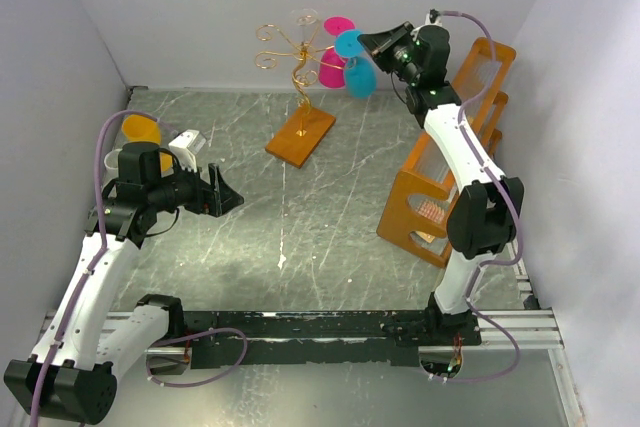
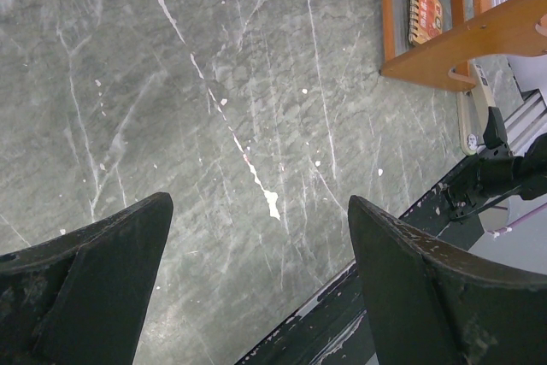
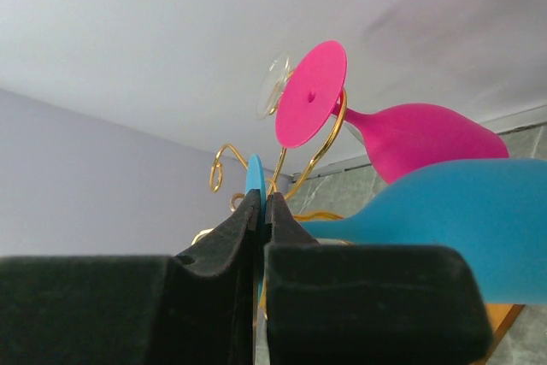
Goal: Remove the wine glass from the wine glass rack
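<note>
The wine glass rack (image 1: 297,59) is a gold wire stand with scroll arms on a flat orange base (image 1: 300,135), at the back of the table. A blue wine glass (image 1: 358,69) hangs bowl-down at the rack's right side. My right gripper (image 1: 366,43) is shut on the thin foot disc of that glass (image 3: 255,173); its blue bowl (image 3: 444,211) fills the lower right of the right wrist view. I cannot tell whether its stem still rests in a scroll arm. My left gripper (image 1: 232,197) hovers open over the bare table at the left, with nothing between its fingers (image 2: 128,237).
A pink glass (image 1: 332,65) and a clear glass (image 1: 305,17) also hang on the rack, close beside the blue one. A big orange frame with clear panels (image 1: 450,147) stands at the right, under my right arm. An orange item (image 1: 140,129) and a white one (image 1: 188,145) lie at the far left.
</note>
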Motion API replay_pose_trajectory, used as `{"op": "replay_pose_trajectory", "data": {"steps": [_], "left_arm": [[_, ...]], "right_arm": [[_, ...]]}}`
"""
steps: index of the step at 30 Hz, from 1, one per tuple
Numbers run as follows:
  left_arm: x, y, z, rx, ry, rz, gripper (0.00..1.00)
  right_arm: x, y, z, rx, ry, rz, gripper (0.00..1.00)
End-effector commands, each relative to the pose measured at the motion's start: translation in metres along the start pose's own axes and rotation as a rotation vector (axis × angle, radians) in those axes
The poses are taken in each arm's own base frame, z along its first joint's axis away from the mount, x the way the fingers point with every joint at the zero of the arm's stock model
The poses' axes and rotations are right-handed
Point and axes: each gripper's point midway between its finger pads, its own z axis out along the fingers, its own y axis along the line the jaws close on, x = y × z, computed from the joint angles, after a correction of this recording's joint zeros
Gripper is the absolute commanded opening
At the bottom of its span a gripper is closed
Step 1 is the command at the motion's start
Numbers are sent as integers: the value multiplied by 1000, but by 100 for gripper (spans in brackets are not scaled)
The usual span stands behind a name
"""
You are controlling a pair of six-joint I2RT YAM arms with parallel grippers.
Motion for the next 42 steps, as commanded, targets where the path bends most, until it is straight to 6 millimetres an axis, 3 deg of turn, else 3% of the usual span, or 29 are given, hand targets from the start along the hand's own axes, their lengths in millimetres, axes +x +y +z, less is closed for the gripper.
{"op": "replay_pose_trajectory", "data": {"steps": [1,17,21,25,35,42], "left_arm": [[-6,-5,-4,8,-16,34,95],[-6,-5,-4,8,-13,31,95],[-6,-5,-3,9,-9,27,95],[-8,-9,-1,33,-12,11,95],[-43,-74,0,431,-104,-147,97],[-75,-104,-15,640,-237,-298,99]], "right_arm": [[-16,23,-13,-58,-42,-17,0],[-32,19,-37,-58,-88,25,0],[-34,25,-55,-75,-87,34,0],[-32,39,-88,-104,-83,19,0],[24,66,-162,-272,116,84,0],[54,116,-200,-518,263,191,0]]}}
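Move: The right fingers already hold the blue wine glass by its stem, bowl hanging so that its middle is about 9 cm below them. From that hand the rack's post is some 16 cm left and 4 cm back, and the pink glass roughly 8 cm left and 4 cm farther out. The open left gripper is about 32 cm back, 33 cm left and 15 cm lower. From the left hand the blue glass is about 32 cm ahead, 33 cm right and 6 cm up. Slowly at first, the right hand eases a few centimetres right and back, drawing the blue glass away from the pink one; then it pulls quickly back, some 18 cm in all, rising about 3 cm and swinging left again, turning 15 degrees or so counter-clockwise, stem still pinched. Late on, the left hand, fingers wide, goes right and up towards the glass, levelling its downward-pointing fingers. ##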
